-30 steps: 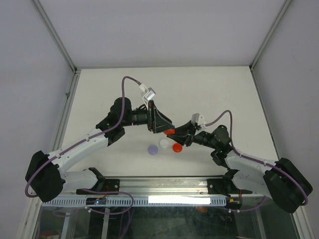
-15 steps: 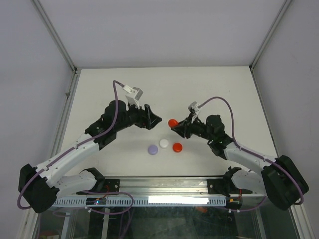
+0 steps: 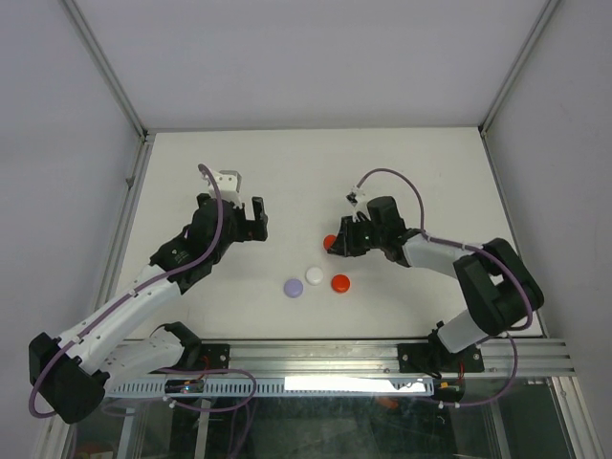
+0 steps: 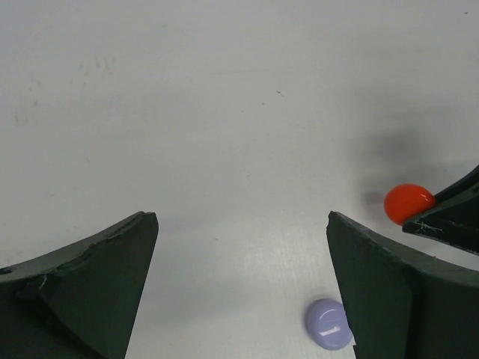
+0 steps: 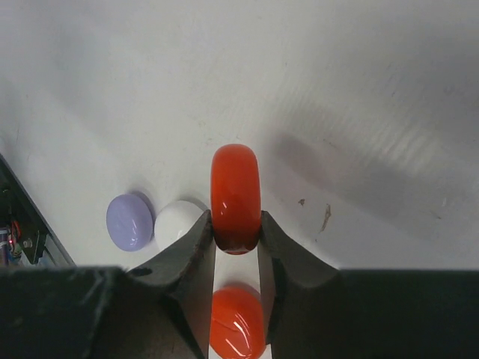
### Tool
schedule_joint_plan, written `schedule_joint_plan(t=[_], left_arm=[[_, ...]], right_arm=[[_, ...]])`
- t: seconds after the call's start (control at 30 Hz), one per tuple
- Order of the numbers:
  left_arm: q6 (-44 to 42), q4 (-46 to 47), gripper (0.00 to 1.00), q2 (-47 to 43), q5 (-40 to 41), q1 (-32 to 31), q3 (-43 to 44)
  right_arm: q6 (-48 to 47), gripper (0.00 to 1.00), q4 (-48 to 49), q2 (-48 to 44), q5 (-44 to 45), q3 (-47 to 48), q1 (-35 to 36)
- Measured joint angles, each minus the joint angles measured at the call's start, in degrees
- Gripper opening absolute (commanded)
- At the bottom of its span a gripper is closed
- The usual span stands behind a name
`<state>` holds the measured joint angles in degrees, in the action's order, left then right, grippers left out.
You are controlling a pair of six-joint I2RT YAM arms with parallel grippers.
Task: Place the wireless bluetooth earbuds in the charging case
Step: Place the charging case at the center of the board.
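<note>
My right gripper [image 5: 236,224] is shut on a round red puck-shaped case [image 5: 236,196], held on edge between its fingers; in the top view the case [image 3: 330,242] is just above the table at centre right. My left gripper [image 4: 241,218] stands wide open with nothing between its fingers, off to the left of that case [image 4: 408,203] and apart from it. In the top view the left gripper [image 3: 249,220] is at centre left. No earbuds show in any view.
Three round pucks lie in a row near the table's front: purple [image 3: 294,287], white [image 3: 315,275] and red [image 3: 340,283]. The red one [image 5: 236,321] lies in front of my right fingers. The purple one [image 4: 328,324] is in front of and well below my left gripper.
My left gripper has opened wide and drawn back to the left, away from the red case. The right gripper has kept its hold on that case while the right arm swung to a new pose.
</note>
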<state>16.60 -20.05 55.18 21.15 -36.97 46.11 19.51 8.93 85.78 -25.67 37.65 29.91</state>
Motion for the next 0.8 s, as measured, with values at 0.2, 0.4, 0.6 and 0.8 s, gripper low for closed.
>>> schedule_joint_plan(t=[0.2, 0.4, 0.6, 0.8], left_arm=[[0.7, -2.2, 0.99, -0.5, 5.5, 2.0, -0.2], [3.7, -3.4, 0.99, -1.2, 6.2, 6.1, -0.2], [6.6, -4.4, 0.99, -1.2, -0.3, 14.3, -0.2], [8.3, -4.4, 0.99, -1.6, -5.9, 19.5, -0.7]], right_arm=[[2.1, 0.23, -5.0, 7.7, -1.0, 4.5, 0.0], [3.1, 0.55, -8.1, 7.8, -1.5, 5.0, 0.0], [2.4, 0.7, -13.7, 3.3, 3.4, 5.0, 0.0], [1.8, 0.99, -20.8, -6.6, 9.9, 4.6, -0.2]])
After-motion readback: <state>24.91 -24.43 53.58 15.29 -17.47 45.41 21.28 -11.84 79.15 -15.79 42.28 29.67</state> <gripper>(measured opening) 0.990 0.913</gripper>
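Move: The right hand already holds the charging case; its set-down spot on the board lies almost under the right hand, about 1 cm left and some 5 cm down. From this hand the other red case is about 8 cm back and 1 cm right, the white case 6 cm back and 6 cm left, and the purple case 9 cm back and 11 cm left, all on the board. From the empty left hand the spot is roughly 17 cm right, 1 cm back and 19 cm down. The right hand lowers the pinched charging case about 3.5 cm to the board just beyond the white and other red cases, tipping its fingers some 10 degrees more steeply down, then opens wide to let the case go and draws off to the right about 4 cm while rising about as much. Meanwhile the empty left hand, fingers still wide open, swings about 8 cm left, away from the cases, turning counter-clockwise. ##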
